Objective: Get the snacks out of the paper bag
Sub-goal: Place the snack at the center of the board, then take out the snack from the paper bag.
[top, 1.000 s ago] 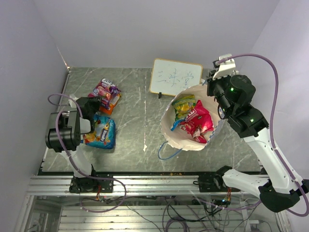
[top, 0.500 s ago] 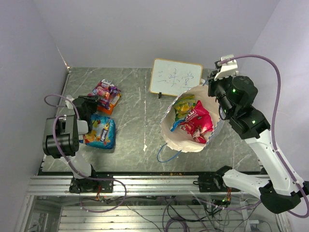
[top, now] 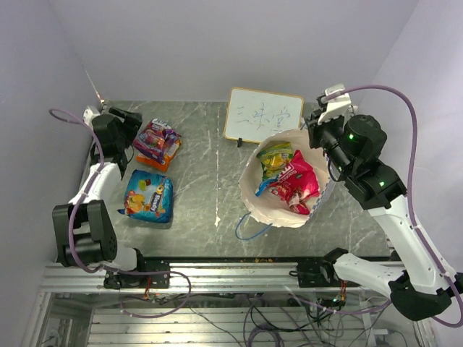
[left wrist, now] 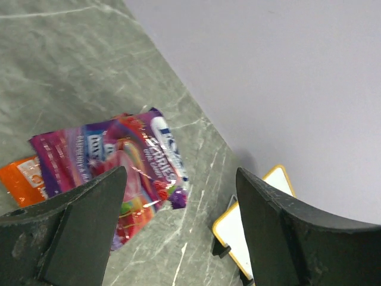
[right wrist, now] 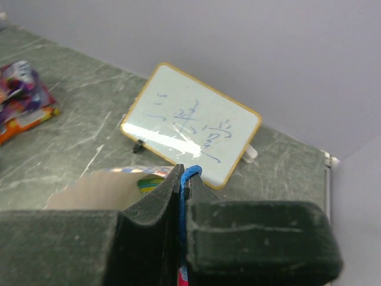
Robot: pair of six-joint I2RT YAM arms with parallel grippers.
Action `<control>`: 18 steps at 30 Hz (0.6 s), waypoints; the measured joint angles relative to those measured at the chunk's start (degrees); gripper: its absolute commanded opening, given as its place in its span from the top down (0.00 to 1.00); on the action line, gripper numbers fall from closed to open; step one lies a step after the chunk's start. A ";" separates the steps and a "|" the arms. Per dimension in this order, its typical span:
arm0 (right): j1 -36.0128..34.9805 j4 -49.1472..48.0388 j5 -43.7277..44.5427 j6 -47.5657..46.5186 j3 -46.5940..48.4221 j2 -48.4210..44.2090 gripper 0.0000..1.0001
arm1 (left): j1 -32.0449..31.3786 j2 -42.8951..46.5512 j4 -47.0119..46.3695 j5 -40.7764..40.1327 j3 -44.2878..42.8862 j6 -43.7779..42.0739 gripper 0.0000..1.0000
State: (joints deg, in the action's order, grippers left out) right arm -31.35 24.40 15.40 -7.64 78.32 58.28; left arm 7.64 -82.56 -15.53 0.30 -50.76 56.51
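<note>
The paper bag (top: 253,189) lies open at the right of the table, with a yellow-green snack (top: 274,159) and a pink-red snack (top: 296,184) inside. My right gripper (top: 315,124) is shut on the bag's blue cord handle (right wrist: 191,174) at the far rim, its jaws (right wrist: 186,176) pinching the cord. Three snacks lie on the table at the left: a blue one (top: 149,196), and a purple one on an orange one (top: 159,142). My left gripper (top: 133,117) hangs open and empty above the far-left corner, beside the purple snack (left wrist: 113,170).
A white signboard (top: 262,116) with blue writing stands at the back, just behind the bag; it also shows as the signboard (right wrist: 190,125) past my right fingers. The bag's other blue handle (top: 249,228) trails toward the near edge. Walls close in left and behind.
My left gripper has opened, left the blue snack on the table and swung up toward the far-left corner. The right gripper has kept its grip on the handle, shifting slightly.
</note>
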 measured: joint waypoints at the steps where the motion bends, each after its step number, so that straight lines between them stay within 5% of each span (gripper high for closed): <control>1: 0.00 0.39 -1.53 -0.35 0.00 0.00 1.00 | -0.35 0.50 1.70 0.17 -1.60 -0.90 0.16; 12: 0.00 3.34 -30.95 3.52 -2.36 -0.24 1.00 | -21.51 5.86 15.67 3.74 -8.98 -8.81 0.20; 18: 0.00 3.13 -34.95 9.14 -4.90 -0.61 1.00 | -31.87 17.53 21.27 6.93 -8.61 -14.12 0.19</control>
State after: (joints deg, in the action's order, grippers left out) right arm -31.35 27.53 -19.55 1.50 73.43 57.67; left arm -24.23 -65.04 5.74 7.22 -59.37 42.39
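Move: The paper bag with the red and green snacks opens about 56 cm to the left gripper's right, 13 cm back and some 9 cm lower. The pile of purple and orange snacks lies 5 cm ahead, 8 cm right and 16 cm below that gripper; the blue snack is 16 cm back, 6 cm right and 17 cm below it. From the right gripper, which holds the bag's blue handle, the bag's middle is right underneath, about 28 cm down. Sweep the empty left gripper, fingers still open, about 23 cm to the right away from the snack pile and towards the paper bag, pulling back and rising as it goes and swinging some 40 degrees clockwise. Keep the right gripper shut on the blue handle and draw it about 9 cm left, also back and down, turning it counter-clockwise and tipping it down; ease off at the end. ##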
